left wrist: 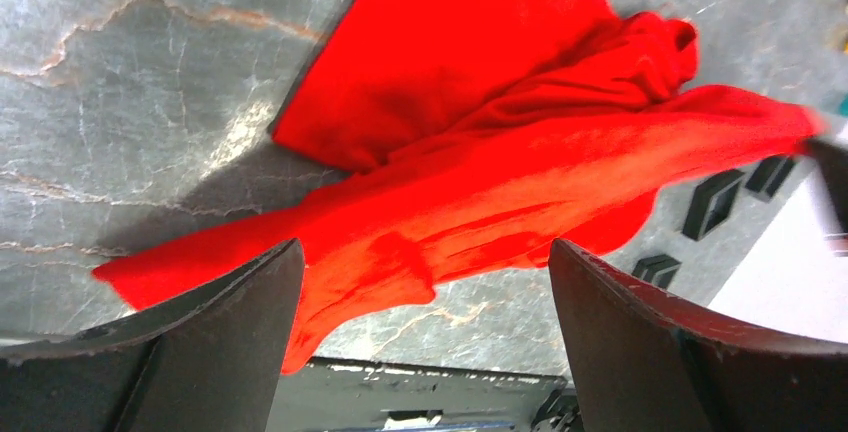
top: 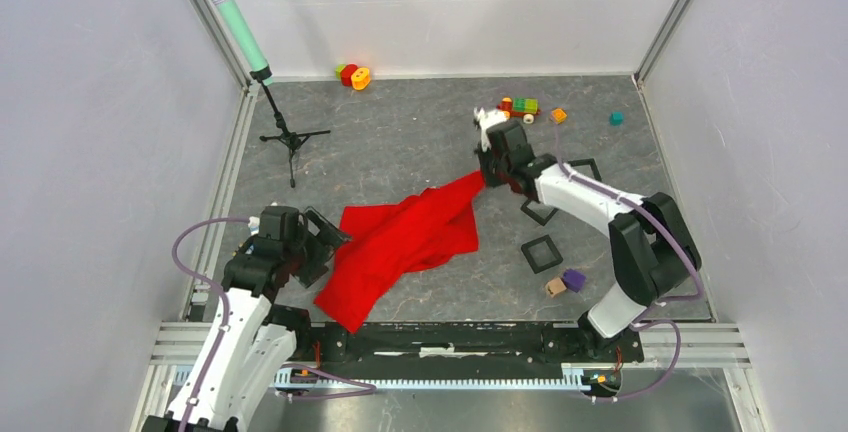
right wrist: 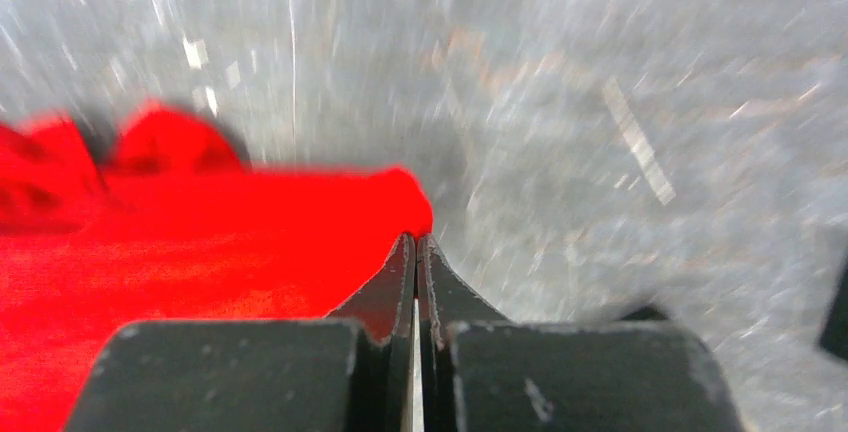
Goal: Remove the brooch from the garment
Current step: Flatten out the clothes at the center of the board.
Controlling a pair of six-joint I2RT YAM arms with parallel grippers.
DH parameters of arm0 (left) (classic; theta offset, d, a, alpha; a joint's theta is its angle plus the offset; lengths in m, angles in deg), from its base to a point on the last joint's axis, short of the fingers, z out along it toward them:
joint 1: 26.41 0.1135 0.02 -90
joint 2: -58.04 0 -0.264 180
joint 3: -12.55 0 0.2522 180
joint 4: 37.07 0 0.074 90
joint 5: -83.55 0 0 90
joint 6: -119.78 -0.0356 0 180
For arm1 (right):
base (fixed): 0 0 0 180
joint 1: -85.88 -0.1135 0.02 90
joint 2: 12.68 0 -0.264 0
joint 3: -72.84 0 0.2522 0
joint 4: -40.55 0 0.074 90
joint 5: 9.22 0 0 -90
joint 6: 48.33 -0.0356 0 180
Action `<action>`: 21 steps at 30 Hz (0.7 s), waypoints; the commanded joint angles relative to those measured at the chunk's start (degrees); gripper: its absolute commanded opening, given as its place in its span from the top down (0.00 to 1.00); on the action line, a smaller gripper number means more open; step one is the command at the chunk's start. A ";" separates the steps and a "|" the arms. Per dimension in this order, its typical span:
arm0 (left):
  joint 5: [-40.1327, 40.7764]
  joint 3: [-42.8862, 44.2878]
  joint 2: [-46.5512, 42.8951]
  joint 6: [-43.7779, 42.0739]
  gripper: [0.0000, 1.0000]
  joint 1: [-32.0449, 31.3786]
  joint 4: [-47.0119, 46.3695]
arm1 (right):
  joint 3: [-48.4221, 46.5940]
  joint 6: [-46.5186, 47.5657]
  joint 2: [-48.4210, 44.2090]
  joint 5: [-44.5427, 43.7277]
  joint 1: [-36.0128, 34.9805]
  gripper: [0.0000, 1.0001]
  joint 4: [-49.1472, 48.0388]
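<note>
The garment is a big red cloth lying crumpled on the grey table; it also fills the left wrist view and the left of the right wrist view. My right gripper is shut, its tips pinched on the garment's far right corner, which is drawn out toward it. My left gripper stands wide open just over the garment's near left edge, nothing between its fingers. The brooch is hidden in all views.
Black square trays lie right of the cloth, with a purple block and a tan block near them. Small toys sit at the back. A microphone stand is at the back left.
</note>
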 commanded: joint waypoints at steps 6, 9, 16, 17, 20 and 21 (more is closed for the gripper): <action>-4.01 2.26 3.84 -2.71 0.07 -4.43 2.67 | -28.73 -2.08 3.57 3.31 13.00 1.00 3.16; -4.08 1.97 4.99 -0.60 0.12 -10.60 -0.19 | -35.11 -2.55 6.20 4.79 15.79 1.00 6.02; -0.50 1.92 18.70 3.81 0.26 -29.38 -14.51 | -32.25 -1.86 5.18 6.85 15.99 1.00 6.05; -0.45 2.04 20.84 4.41 0.27 -30.75 -17.42 | -31.27 -1.86 4.68 7.35 15.99 1.00 5.60; 4.14 2.31 25.57 7.73 0.27 -32.90 -24.87 | -27.25 -2.26 2.46 8.24 15.99 1.00 4.00; 6.71 2.55 26.57 8.75 0.26 -33.20 -26.28 | -25.84 -2.47 1.55 8.25 15.99 1.00 3.59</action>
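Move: The right fingers are already shut on the garment's far right corner, some 6 cm above the board; the garment's middle lies about 14 cm left and 12 cm back from them. The toy train is roughly 19 cm ahead and 6 cm right of this hand, the middle black frame about 4 cm back and 10 cm right. From the open, empty left hand, the garment's middle is about 14 cm right, 3 cm ahead and 9 cm below. Still pinching the garment's corner, the right hand whips it up and forward, drifting right, to about 20 cm higher and 15 cm farther out towards the toy train, fingers tipping up some 20 degrees, then eases down nearly 4 cm. The empty left hand first sinks slightly back, then sweeps about 11 cm right and lower, turning clockwise some 30 degrees, its wide-open jaws narrowing by a quarter. ##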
